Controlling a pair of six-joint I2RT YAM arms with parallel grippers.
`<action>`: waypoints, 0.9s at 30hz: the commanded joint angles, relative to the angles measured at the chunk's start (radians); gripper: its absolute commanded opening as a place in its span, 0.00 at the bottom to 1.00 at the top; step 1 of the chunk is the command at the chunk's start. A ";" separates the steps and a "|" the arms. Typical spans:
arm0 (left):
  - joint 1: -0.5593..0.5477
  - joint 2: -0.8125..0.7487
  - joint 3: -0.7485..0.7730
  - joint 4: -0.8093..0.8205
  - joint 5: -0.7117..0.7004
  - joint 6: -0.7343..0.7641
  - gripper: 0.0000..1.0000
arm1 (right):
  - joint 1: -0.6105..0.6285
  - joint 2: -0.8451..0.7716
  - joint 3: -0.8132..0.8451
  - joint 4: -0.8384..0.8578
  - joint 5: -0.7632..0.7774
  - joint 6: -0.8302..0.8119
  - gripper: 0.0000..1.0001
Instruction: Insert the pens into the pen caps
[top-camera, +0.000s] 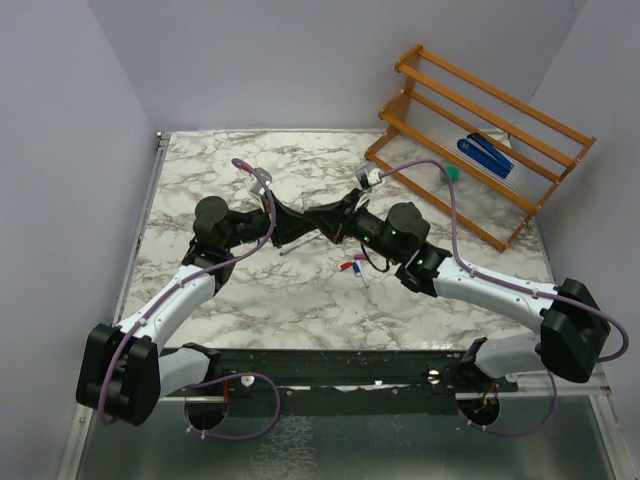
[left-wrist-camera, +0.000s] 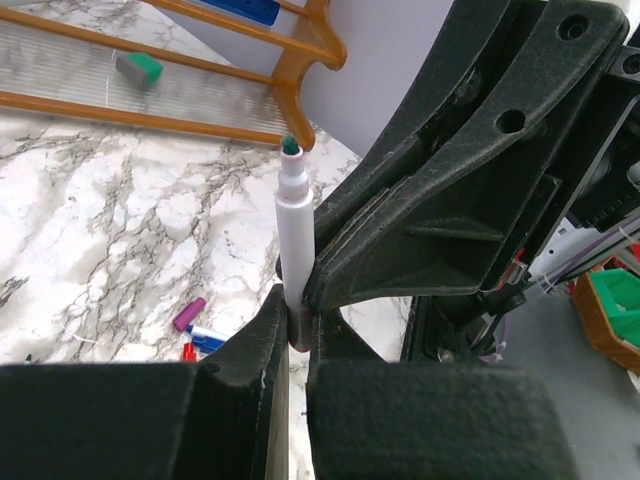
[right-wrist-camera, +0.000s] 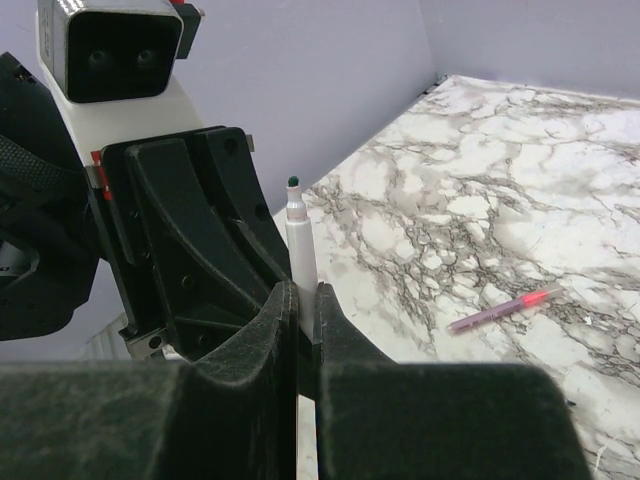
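A white pen (left-wrist-camera: 294, 232) with a dark green tip stands upright between both grippers above the middle of the table. My left gripper (left-wrist-camera: 297, 312) is shut on its lower end. My right gripper (right-wrist-camera: 306, 296) is shut on the same pen (right-wrist-camera: 300, 250), a little higher on the barrel. In the top view the left gripper (top-camera: 300, 233) and right gripper (top-camera: 335, 223) meet fingertip to fingertip. A purple pen cap (left-wrist-camera: 189, 313), a blue-ended pen (left-wrist-camera: 207, 338) and a red cap (left-wrist-camera: 188, 351) lie together on the marble. A pink pen (right-wrist-camera: 503, 308) lies apart.
A wooden rack (top-camera: 480, 150) stands at the back right, holding a big blue stapler-like object (top-camera: 485, 155) and a small green block (top-camera: 452, 174). The loose caps (top-camera: 352, 268) lie just in front of the right arm. Walls close in the table at left and back.
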 joint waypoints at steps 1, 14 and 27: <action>0.002 -0.021 -0.019 0.041 -0.044 0.012 0.00 | 0.005 0.002 -0.013 -0.014 0.000 0.003 0.01; 0.003 -0.003 -0.022 -0.061 -0.115 0.061 0.00 | 0.006 -0.025 0.077 -0.192 0.071 -0.017 0.40; 0.019 -0.082 0.122 -0.614 -0.301 0.433 0.00 | 0.004 -0.177 0.146 -0.641 0.419 0.029 0.42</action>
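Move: The green-tipped pen stands upright between both hands' closed fingers, the right grip slightly higher. From the left hand, the loose magenta cap is level ahead, 12 cm right and about 26 cm below; the red cap lies 2 cm back and 9 cm right, and the lying white pen some 4 cm ahead, 4 cm left, both also 26 cm down. From the right hand, that magenta cap is level ahead, 12 cm right, roughly 28 cm below. Opening to a bit under half, the right fingers let go of the green-tipped pen; after a slight dip that hand backs off about 6 cm to the right, rising a little and turning some 15 degrees clockwise. The left hand keeps its pinch on the pen and carries it the other way: about 5 cm down, with 3 cm forward and a little left, its wrist rolling and turning counter-clockwise. ##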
